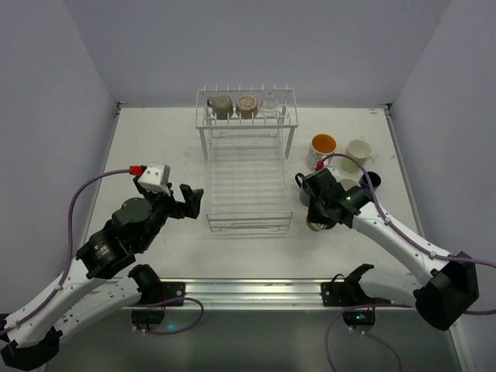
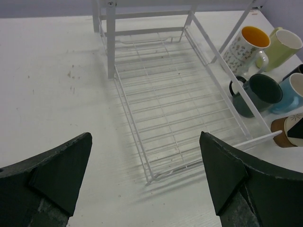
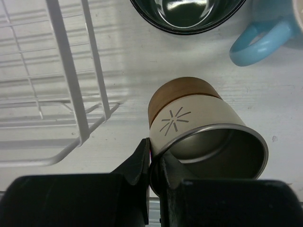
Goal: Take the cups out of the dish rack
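The white wire dish rack (image 1: 246, 203) stands mid-table. On its raised upper shelf (image 1: 288, 108) are a small olive cup (image 1: 220, 106), a tan cup (image 1: 246, 105) and a clear glass (image 1: 270, 99). Its lower basket (image 2: 180, 109) holds nothing. My right gripper (image 3: 155, 151) is shut on the rim of a tan cup with a brown base (image 3: 199, 123), which is tilted just right of the rack's near corner. My left gripper (image 2: 145, 137) hangs open with nothing in it, over the table left of the basket's near corner.
Right of the rack stand a white cup with an orange inside (image 1: 322, 149), a pale yellow-green cup (image 1: 356, 153), a dark green cup (image 3: 189, 12) and a light blue cup (image 3: 258, 42), close behind my right gripper (image 1: 316, 217). Walls enclose the table.
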{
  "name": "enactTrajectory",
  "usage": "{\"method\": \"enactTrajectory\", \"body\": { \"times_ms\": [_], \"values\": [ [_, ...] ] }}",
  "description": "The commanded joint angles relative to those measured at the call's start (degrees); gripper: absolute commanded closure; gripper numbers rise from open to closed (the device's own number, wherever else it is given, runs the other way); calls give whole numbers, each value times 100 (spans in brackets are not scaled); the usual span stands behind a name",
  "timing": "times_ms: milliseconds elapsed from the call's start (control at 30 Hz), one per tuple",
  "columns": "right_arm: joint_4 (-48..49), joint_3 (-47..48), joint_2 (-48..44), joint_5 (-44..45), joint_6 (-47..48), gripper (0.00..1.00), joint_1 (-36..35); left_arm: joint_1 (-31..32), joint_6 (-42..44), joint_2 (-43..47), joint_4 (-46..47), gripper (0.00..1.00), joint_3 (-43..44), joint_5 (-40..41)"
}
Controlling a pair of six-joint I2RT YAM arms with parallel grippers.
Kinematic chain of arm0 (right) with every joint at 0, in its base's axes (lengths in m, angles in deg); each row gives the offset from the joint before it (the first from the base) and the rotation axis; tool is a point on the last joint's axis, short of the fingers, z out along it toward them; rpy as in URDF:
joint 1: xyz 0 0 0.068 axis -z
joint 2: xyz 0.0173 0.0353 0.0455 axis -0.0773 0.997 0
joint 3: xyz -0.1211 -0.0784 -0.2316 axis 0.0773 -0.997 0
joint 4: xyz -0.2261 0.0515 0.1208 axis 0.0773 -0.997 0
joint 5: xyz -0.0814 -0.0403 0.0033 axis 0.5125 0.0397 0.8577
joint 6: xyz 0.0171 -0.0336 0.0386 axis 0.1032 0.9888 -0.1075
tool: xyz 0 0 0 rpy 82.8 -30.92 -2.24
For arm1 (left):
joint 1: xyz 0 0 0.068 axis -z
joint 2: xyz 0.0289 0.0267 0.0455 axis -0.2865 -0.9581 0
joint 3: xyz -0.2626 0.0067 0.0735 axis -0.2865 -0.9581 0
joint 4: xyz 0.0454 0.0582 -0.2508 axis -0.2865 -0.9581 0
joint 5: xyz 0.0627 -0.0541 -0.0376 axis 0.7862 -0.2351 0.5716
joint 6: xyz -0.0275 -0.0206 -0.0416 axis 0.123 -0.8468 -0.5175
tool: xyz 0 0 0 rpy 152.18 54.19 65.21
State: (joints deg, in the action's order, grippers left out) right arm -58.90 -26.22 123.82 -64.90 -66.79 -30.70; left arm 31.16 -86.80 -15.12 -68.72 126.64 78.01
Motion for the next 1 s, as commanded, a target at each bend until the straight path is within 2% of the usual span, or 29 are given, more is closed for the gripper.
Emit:
{"method": "enactTrajectory", "body": {
  "times_ms": [0,300,333,467,533,667,767,967],
  "values": [
    [201,-45,461,226,154,100,7,18,217,79,-105,0,-85,364],
    [606,-115,1174,33,277,100,7,9,208,-8,-87,0,-129,374],
    [633,-124,1227,23,286,98,-2,18,217,-52,-87,0,-103,356],
    [782,-203,1306,-47,348,82,-2,9,190,-307,-35,0,73,172],
    [809,-229,1280,-65,357,79,-2,9,138,-430,-70,0,169,40],
    [905,-265,903,-178,383,68,-2,9,-29,-632,-175,0,520,-66],
    [836,-203,674,-231,418,63,-2,9,-170,-948,-149,0,862,-57],
    [826,-150,-643,-380,506,51,-2,9,-284,-2090,132,0,2058,4]
  ]
}}
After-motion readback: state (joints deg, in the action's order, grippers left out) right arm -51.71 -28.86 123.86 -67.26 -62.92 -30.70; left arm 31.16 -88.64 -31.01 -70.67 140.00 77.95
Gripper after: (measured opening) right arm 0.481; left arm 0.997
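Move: The brown-and-white cup hangs from the right hand's grip on its left rim; its table spot lies some 13 cm below, about 2 cm ahead and 3 cm right. The dark green mug stands about 11 cm ahead and 4 cm right of that hand, the blue mug 13 cm ahead and 14 cm right. The rack's near corner lies 4 cm ahead and 4 cm left. For the left hand, the shelf's grey-green mug is some 25 cm ahead, 4 cm right, roughly level. Still pinching the rim of the brown-and-white cup, the right hand lowers it about 5 cm to the table, opens its fingers to about half, lets go and rises some 5 cm straight up. The empty left hand, kept wide open, first sinks about 3 cm, then climbs some 6 cm while easing forward and right towards the upper shelf. ##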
